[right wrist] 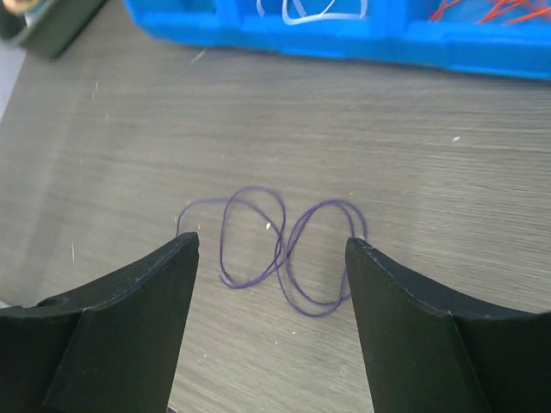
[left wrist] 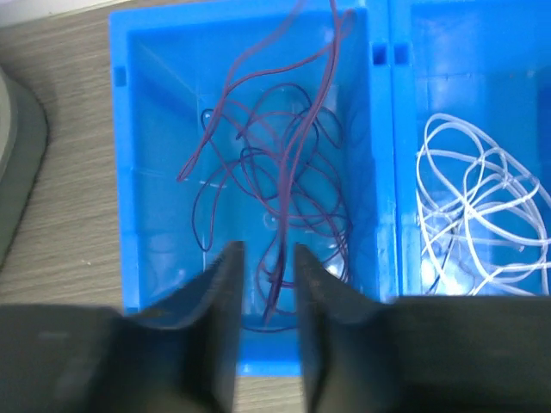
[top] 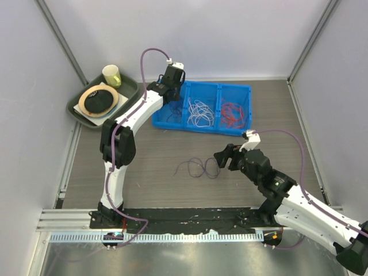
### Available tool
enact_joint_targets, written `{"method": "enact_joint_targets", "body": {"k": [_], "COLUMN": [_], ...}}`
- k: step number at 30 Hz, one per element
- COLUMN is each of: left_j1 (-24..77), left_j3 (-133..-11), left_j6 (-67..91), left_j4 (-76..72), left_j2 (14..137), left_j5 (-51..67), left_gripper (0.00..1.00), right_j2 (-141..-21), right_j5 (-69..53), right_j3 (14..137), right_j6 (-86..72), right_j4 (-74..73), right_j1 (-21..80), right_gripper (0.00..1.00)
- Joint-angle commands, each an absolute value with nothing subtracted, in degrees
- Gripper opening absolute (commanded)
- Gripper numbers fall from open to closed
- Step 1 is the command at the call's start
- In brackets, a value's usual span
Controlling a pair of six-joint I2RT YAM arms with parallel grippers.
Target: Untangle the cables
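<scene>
A blue three-compartment bin (top: 202, 130) sits at the back of the table. Its left compartment holds purple cables (top: 172, 118), the middle white cables (top: 200, 112), the right red cables (top: 233, 115). My left gripper (top: 172, 86) hovers over the left compartment. In the left wrist view its jaws (left wrist: 268, 254) stand slightly apart, and a purple cable (left wrist: 284, 146) hangs down loosely between them into the pile. One looped purple cable (top: 198, 168) lies alone on the table. My right gripper (right wrist: 271, 241) is open well above the table, just to the right of that cable (right wrist: 281, 258).
A dark green tray (top: 77, 106) at the back left carries a yellow cup (top: 112, 75) and a round roll on a white plate. White cables (left wrist: 482, 206) show beyond the bin divider (left wrist: 383, 172). Grey walls close in on the left, back and right.
</scene>
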State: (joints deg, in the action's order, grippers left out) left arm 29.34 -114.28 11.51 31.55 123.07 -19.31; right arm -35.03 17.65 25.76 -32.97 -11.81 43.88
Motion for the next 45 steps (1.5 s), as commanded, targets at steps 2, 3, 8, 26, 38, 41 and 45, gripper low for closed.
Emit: {"method": "enact_joint_targets", "body": {"k": [2,3,8,26,38,41,45], "left_j1": [29.4,29.3,29.3,29.3,29.3,29.3,29.3], "left_j3": [-115.7,-116.3,-116.9,-78.4,-53.0,-51.9,-51.4], "left_j6": [12.0,12.0,13.1,35.8,48.2,50.2,50.4], "left_j4": [36.5,37.1,39.0,39.1,43.3,44.9,44.7], "left_j2": [123.0,122.3,116.9,72.9,41.9,37.5,34.1], "left_j5": [-15.9,-16.1,-16.3,-27.9,-35.4,-38.4,-38.8], "left_gripper": [0.48,0.60,0.78,1.00,1.00,1.00,1.00], "right_j2": [-42.9,-45.8,-52.2,-75.5,-91.9,-93.7,-94.1], "right_j5": [8.3,8.9,14.4,21.1,21.4,21.4,20.4], "right_j3": [28.2,29.6,33.3,45.8,51.0,50.2,48.3], "right_j6": [-28.0,-27.3,-25.8,-35.3,-40.0,-41.0,-42.5], "right_j4": [-6.4,-6.6,-8.7,-22.4,-22.0,-21.9,-20.3], "right_j1": [46.1,46.8,51.4,52.8,54.0,54.2,54.1], "right_gripper": [0.74,0.74,0.74,0.75,0.59,0.44,0.21]}}
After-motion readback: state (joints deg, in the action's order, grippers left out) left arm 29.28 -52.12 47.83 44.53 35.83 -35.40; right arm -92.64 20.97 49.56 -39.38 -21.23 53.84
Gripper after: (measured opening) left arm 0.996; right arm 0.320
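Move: The left gripper still holds the last purple bundle over the blue bin's left compartment, whose middle lies about 12 cm below, 1 cm ahead and 2 cm left; the white cable lies some 10 cm right and 2 cm back. From the right gripper, the purple cable left on the table lies about 8 cm left, 1 cm ahead and 16 cm below; the red cable is some 26 cm ahead and 5 cm right. Open the left gripper wide to let the purple cable go into the left compartment, dipping slightly, then lift it clear of the bin and swing it about 30 cm back and 20 cm left over the table. Meanwhile bring the right gripper down about 15 cm and left onto the crossing of the purple cable on the table, tilting its fingers steeply down and partly closing them there. ##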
